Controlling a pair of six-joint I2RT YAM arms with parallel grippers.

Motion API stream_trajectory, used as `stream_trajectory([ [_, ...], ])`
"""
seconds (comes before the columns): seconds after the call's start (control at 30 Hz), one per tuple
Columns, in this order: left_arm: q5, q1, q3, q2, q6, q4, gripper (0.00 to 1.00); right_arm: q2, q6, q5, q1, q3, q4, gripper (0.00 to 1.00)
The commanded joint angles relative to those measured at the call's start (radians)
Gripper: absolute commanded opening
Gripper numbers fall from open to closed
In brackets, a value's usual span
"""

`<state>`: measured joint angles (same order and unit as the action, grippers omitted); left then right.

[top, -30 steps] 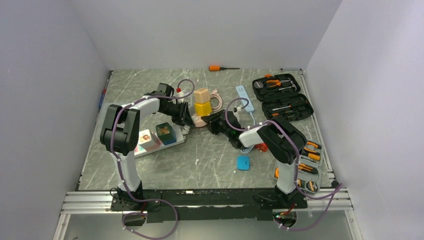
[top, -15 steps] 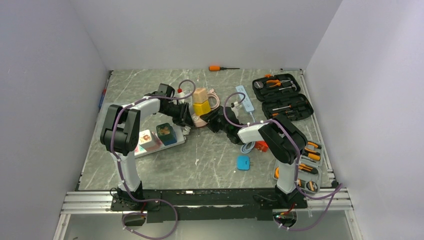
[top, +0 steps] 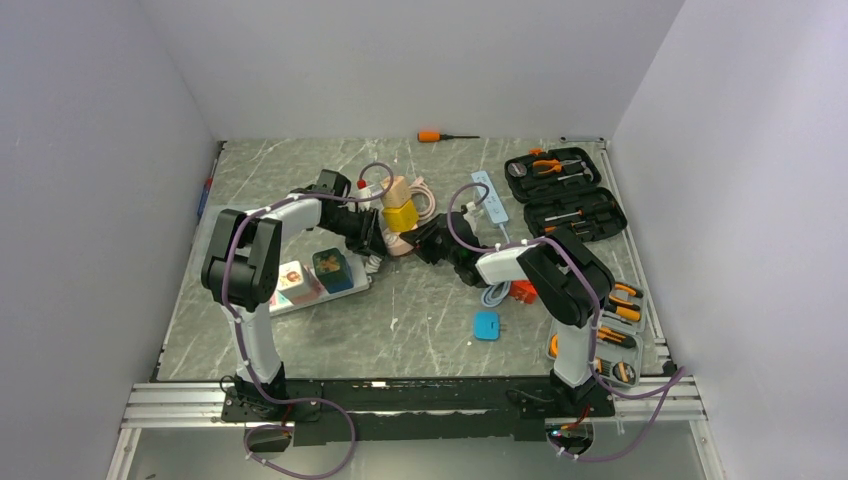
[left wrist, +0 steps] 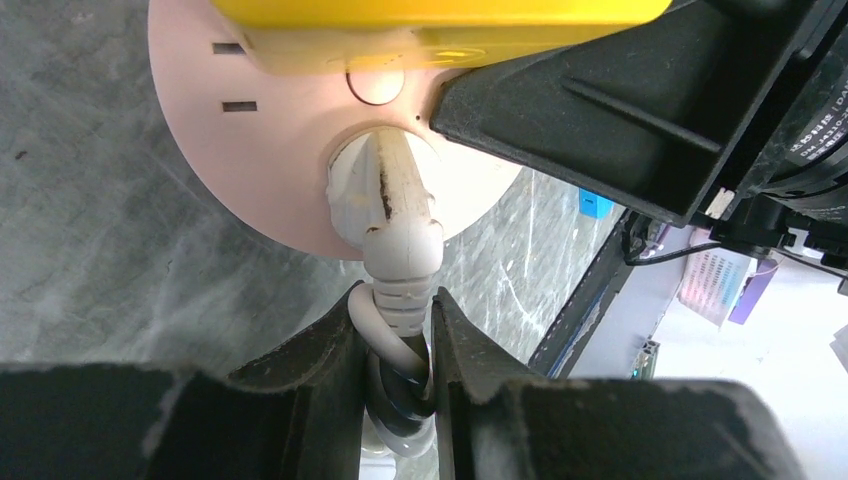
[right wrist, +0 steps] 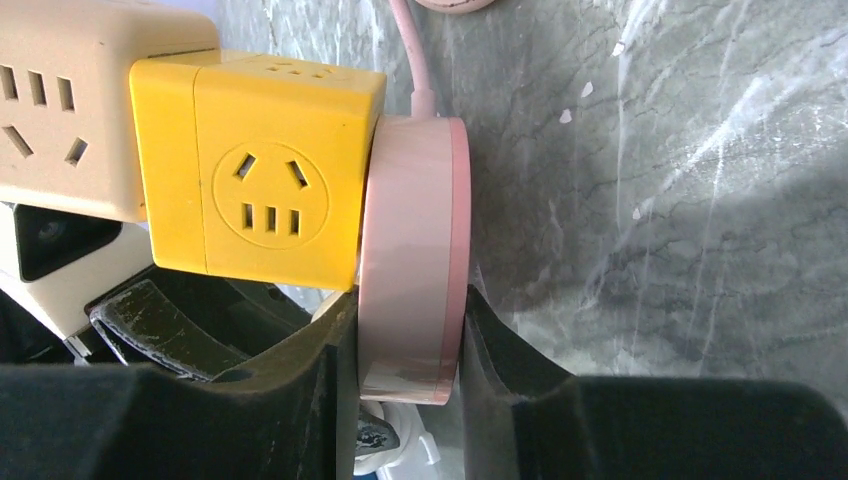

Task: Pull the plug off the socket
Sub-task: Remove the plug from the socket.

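The socket, a long white power strip [top: 283, 296], lies at the left with a teal cube [top: 331, 268] plugged into it. A white plug [left wrist: 385, 190] is seated in the face of a round pink disc [left wrist: 250, 170]. My left gripper [left wrist: 397, 300] is shut on the plug's ribbed strain relief and coiled cord. My right gripper [right wrist: 408, 300] is shut across the edge of the pink disc [right wrist: 410, 220], which lies roughly flat. A yellow cube adapter [right wrist: 270, 190] sits on the disc, with a beige cube [right wrist: 70, 100] beside it. In the top view both grippers [top: 375, 232] [top: 420, 240] meet at the disc [top: 398, 243].
At the back right are two open tool cases [top: 565, 190] and a light blue strip [top: 489, 196]. A tray of pliers [top: 615, 330] lies at the right edge. A small blue adapter [top: 487, 325] lies near the front and an orange screwdriver [top: 440, 136] by the back wall.
My right gripper has closed on the pink disc. The cube stack has tilted a little to the left. The left gripper has kept its grip.
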<state>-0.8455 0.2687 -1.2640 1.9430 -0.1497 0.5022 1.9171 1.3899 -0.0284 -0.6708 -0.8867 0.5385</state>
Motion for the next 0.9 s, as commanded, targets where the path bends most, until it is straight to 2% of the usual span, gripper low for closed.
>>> stream_trajectory([
  [0.0,-0.107,0.006,-0.023,-0.093,0.024,0.035,0.00,-0.026,-0.076,-0.019,-0.003,-0.007,0.049,0.00],
  [0.23,-0.132,-0.038,-0.017,-0.163,0.028,-0.006,0.00,-0.095,-0.139,-0.067,-0.009,0.071,0.047,0.00],
  [0.67,-0.349,-0.072,0.061,-0.321,-0.019,-0.155,0.00,-0.104,-0.117,-0.102,-0.009,0.113,0.046,0.00],
  [0.87,-0.415,-0.074,0.124,-0.359,-0.136,-0.329,0.00,-0.117,-0.109,-0.132,-0.008,0.121,0.013,0.00],
])
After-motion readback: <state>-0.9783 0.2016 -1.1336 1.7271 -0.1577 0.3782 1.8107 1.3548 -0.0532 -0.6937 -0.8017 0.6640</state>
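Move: My left hand holds the grey-white cord, with the plug it leads to about 4 cm to its right, 1 cm ahead and 1 cm higher. My right hand grips the edge of the round pink socket, with that plug some 4 cm to its left and 1 cm ahead. The yellow cube on the socket is roughly 3 cm ahead of my right hand, 2 cm left and 4 cm up. The green cube on the power strip lies about 8 cm left of my left hand, 4 cm back and 3 cm lower. I keep both grips and raise the joined pair: my left hand goes up about 6 cm, easing a centimetre or so to the left, away from the socket, while my right hand carries the pink socket up some 4 cm. The fingers of both hands tip up slightly, nearer to level, and the cord stays pinched behind the plug. ##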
